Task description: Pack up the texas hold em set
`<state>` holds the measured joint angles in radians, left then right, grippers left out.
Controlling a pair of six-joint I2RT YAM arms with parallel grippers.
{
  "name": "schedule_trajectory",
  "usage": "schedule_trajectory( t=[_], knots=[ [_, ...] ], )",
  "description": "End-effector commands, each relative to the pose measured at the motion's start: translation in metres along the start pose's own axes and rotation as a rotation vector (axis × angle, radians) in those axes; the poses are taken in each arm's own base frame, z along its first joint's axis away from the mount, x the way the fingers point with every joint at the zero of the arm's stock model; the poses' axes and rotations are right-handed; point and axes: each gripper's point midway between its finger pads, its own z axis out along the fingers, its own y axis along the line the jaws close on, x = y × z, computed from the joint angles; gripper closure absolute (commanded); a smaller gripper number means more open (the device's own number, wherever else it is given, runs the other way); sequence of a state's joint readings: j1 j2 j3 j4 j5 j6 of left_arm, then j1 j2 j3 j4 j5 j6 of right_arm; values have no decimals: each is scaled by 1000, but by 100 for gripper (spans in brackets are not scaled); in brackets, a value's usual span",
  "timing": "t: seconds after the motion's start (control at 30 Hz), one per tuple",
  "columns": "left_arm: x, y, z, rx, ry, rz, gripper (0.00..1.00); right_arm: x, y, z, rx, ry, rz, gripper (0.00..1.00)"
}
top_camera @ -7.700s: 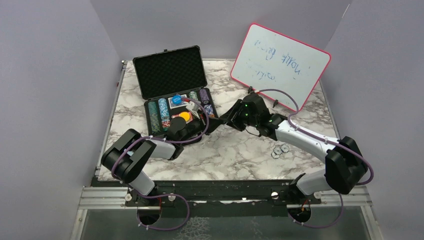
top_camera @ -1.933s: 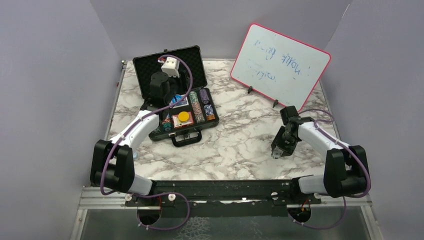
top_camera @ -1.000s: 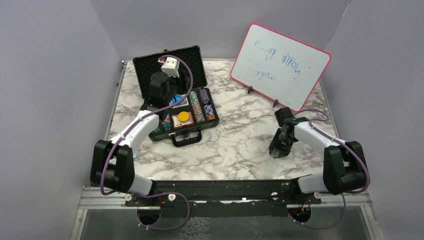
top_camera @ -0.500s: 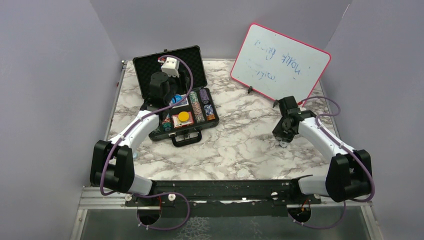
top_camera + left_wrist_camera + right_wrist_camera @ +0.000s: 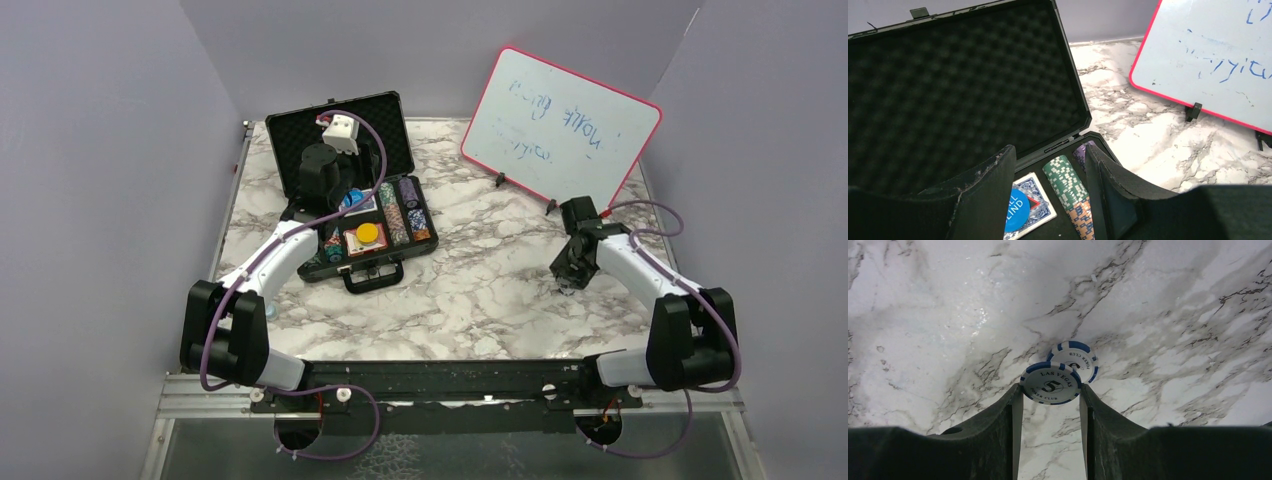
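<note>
The black case (image 5: 385, 120) lies open at the back left, foam lid up. Its tray holds rows of poker chips (image 5: 402, 210), a yellow button (image 5: 369, 233), and a blue button (image 5: 1015, 215) on a card deck (image 5: 1040, 205). My left gripper (image 5: 1048, 150) hangs open over the tray with nothing between its fingers; a green and orange chip row (image 5: 1070, 192) shows below the gap. At the right, my right gripper (image 5: 1050, 390) is shut edge-on on a white and blue chip (image 5: 1050, 383). A second such chip (image 5: 1083, 359) shows just beyond, partly covered.
A pink-framed whiteboard (image 5: 560, 125) stands on small feet at the back right, close behind the right gripper (image 5: 567, 275). The case's handle (image 5: 372, 278) points toward the near edge. Grey walls close in both sides of the marble table (image 5: 470, 290).
The right gripper has come down and drawn back toward the whiteboard with the chip between its fingers. The left arm has risen over the case and opened its gripper.
</note>
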<state>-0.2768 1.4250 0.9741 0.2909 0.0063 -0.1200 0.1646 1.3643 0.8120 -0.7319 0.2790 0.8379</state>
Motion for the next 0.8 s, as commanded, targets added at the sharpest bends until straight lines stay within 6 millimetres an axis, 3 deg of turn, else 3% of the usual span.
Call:
schedule_trajectory(
  t=[0.0,0.27,0.63,0.77],
  knots=[
    [-17,0,1,-11,-45,-11,44,0,-5,11,18,-8,34,72],
    [-15,1,2,-15,-39,-9,44,7,-10,24,35,20,32,68],
    [-17,0,-1,-8,-40,-5,44,7,-18,21,62,10,48,41],
    [-19,0,-5,-10,-45,4,44,7,-20,20,71,10,62,36]
  ],
)
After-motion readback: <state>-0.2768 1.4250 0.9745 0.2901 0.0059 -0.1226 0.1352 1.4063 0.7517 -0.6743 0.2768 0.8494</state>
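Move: Just under the right hand's held poker chip lies the other chip, about 1 cm back, 1 cm to the right and 3 cm below the hand. The whiteboard's near foot stands some 21 cm ahead and 4 cm left of the hand, and the board's lowest corner about 18 cm ahead and 7 cm right. From the left hand the chip on the table lies roughly 21 cm back, 52 cm right and 22 cm lower. Lowering the pinched chip about 2.5 cm, with a drift of nearly 1 cm back and to the right, the right hand brings it down onto the chip on the table. It then stays in place, fingers still pointing mostly down, and opens them by about a fifth of their full range, letting go of the chip. ##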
